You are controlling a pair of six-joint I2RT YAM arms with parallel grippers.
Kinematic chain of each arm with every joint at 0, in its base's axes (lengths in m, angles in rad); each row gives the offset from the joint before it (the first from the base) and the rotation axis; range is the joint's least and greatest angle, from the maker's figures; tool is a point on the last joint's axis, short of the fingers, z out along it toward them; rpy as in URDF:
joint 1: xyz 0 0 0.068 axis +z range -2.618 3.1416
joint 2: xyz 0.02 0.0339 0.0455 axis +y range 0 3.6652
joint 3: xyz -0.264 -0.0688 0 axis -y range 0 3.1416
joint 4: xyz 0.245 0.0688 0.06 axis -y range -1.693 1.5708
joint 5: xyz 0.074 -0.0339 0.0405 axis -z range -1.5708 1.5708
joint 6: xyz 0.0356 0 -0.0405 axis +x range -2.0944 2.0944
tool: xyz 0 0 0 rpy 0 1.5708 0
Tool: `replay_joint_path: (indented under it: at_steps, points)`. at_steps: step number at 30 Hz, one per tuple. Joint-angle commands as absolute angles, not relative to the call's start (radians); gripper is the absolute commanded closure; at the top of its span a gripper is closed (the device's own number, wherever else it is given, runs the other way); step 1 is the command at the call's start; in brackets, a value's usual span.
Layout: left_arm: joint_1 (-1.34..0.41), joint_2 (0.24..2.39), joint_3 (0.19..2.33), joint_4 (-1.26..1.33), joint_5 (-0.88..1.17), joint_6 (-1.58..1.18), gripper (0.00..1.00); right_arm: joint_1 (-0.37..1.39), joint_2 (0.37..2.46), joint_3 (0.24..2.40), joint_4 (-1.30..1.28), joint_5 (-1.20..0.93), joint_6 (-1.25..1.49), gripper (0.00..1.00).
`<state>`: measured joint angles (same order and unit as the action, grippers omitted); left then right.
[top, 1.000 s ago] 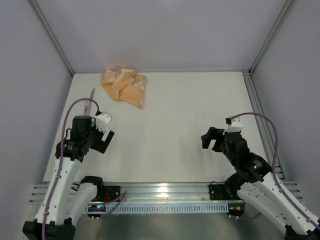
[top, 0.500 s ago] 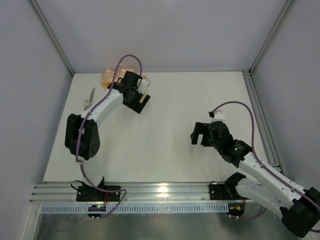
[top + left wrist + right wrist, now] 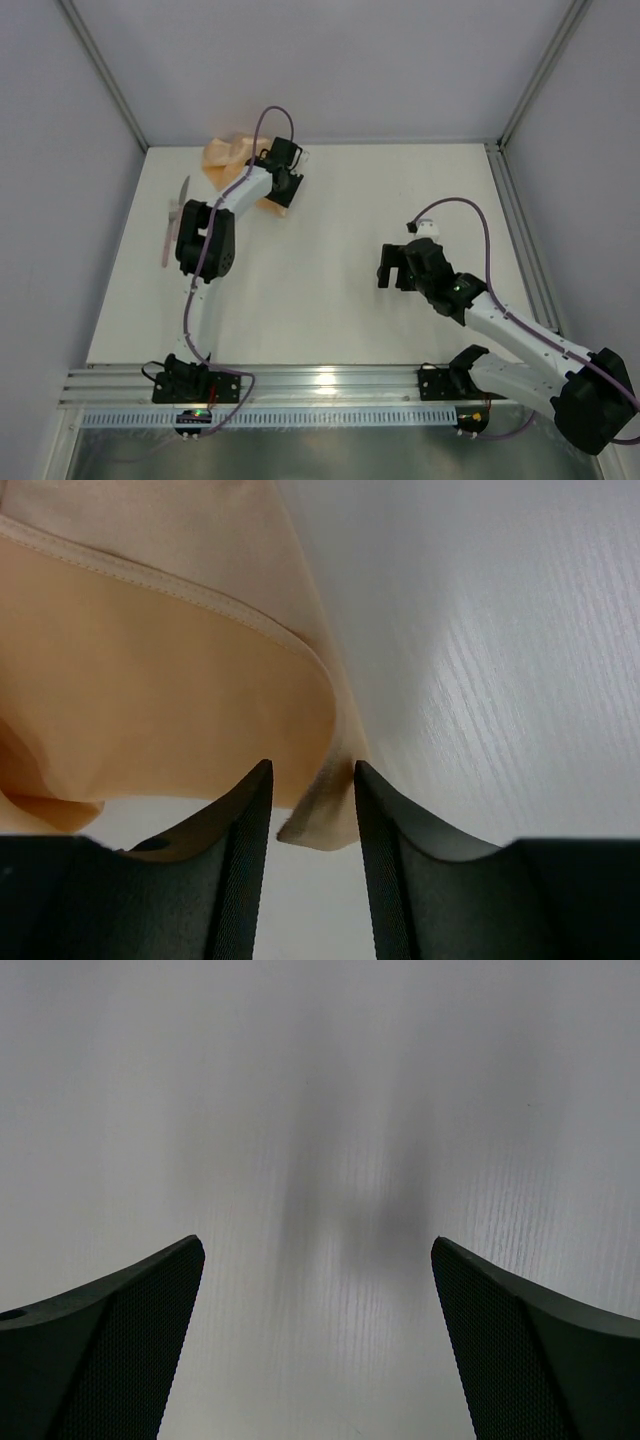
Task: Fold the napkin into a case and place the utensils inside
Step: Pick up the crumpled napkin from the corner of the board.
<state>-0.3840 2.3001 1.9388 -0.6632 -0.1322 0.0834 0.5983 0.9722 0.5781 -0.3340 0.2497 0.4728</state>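
Note:
The peach-orange napkin lies crumpled at the table's far left; no case is in view. My left gripper is stretched out over the napkin's right corner. In the left wrist view the napkin fills the upper left, and its pointed corner lies between the fingers of the left gripper. The jaws are narrowed, with a gap still showing on the left side of the corner. A utensil, a knife with a grey blade and a pale pink handle, lies by the left edge. My right gripper is open over bare table.
The white table is walled in grey on three sides. A metal rail runs along the near edge, where both arm bases are bolted. The left arm's elbow hangs just right of the knife.
My left arm has swung from the near left out to the napkin, and its jaws have narrowed around the corner. The right gripper has moved a little to the left and stays open.

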Motion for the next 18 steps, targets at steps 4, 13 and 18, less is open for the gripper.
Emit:
replay_joint_path:
  at_steps: [4, 13, 18]
  points:
    - [-0.380, 2.269, 1.950, -0.644, -0.140, 0.064, 0.83, 0.595, 0.982, 0.617, -0.278, 0.281, 0.453, 0.01]
    - [-0.359, 1.935, 1.743, -0.617, -0.411, 0.256, 1.00, 0.597, 0.913, 0.629, -0.318, 0.279, 0.451, 0.01]
    - [-0.261, 1.680, 1.736, -0.659, -0.440, 0.385, 1.00, 0.597, 0.864, 0.630, -0.331, 0.272, 0.453, 0.01]
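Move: The napkin's near right corner already lies between the left hand's half-open fingers, right at the hand point and perhaps 1 cm below it. From that hand the crumpled napkin's bulk is roughly 11 cm ahead and 8 cm left, the knife about 21 cm left and level with it, and the fork about 23 cm left and 8 cm back. From the right hand, the corner is some 24 cm ahead, 19 cm left and 7 cm lower. The left hand stays low and in place while its half-open fingers close fully and pinch the napkin's near right corner. Keeping that pinch, it starts slowly, then speeds up and raises the corner about 12 cm while carrying it some 9 cm left towards the knife and fork and about 4 cm back, its left side rolling up and its fingertips swinging forward, some 15 degrees in all. ##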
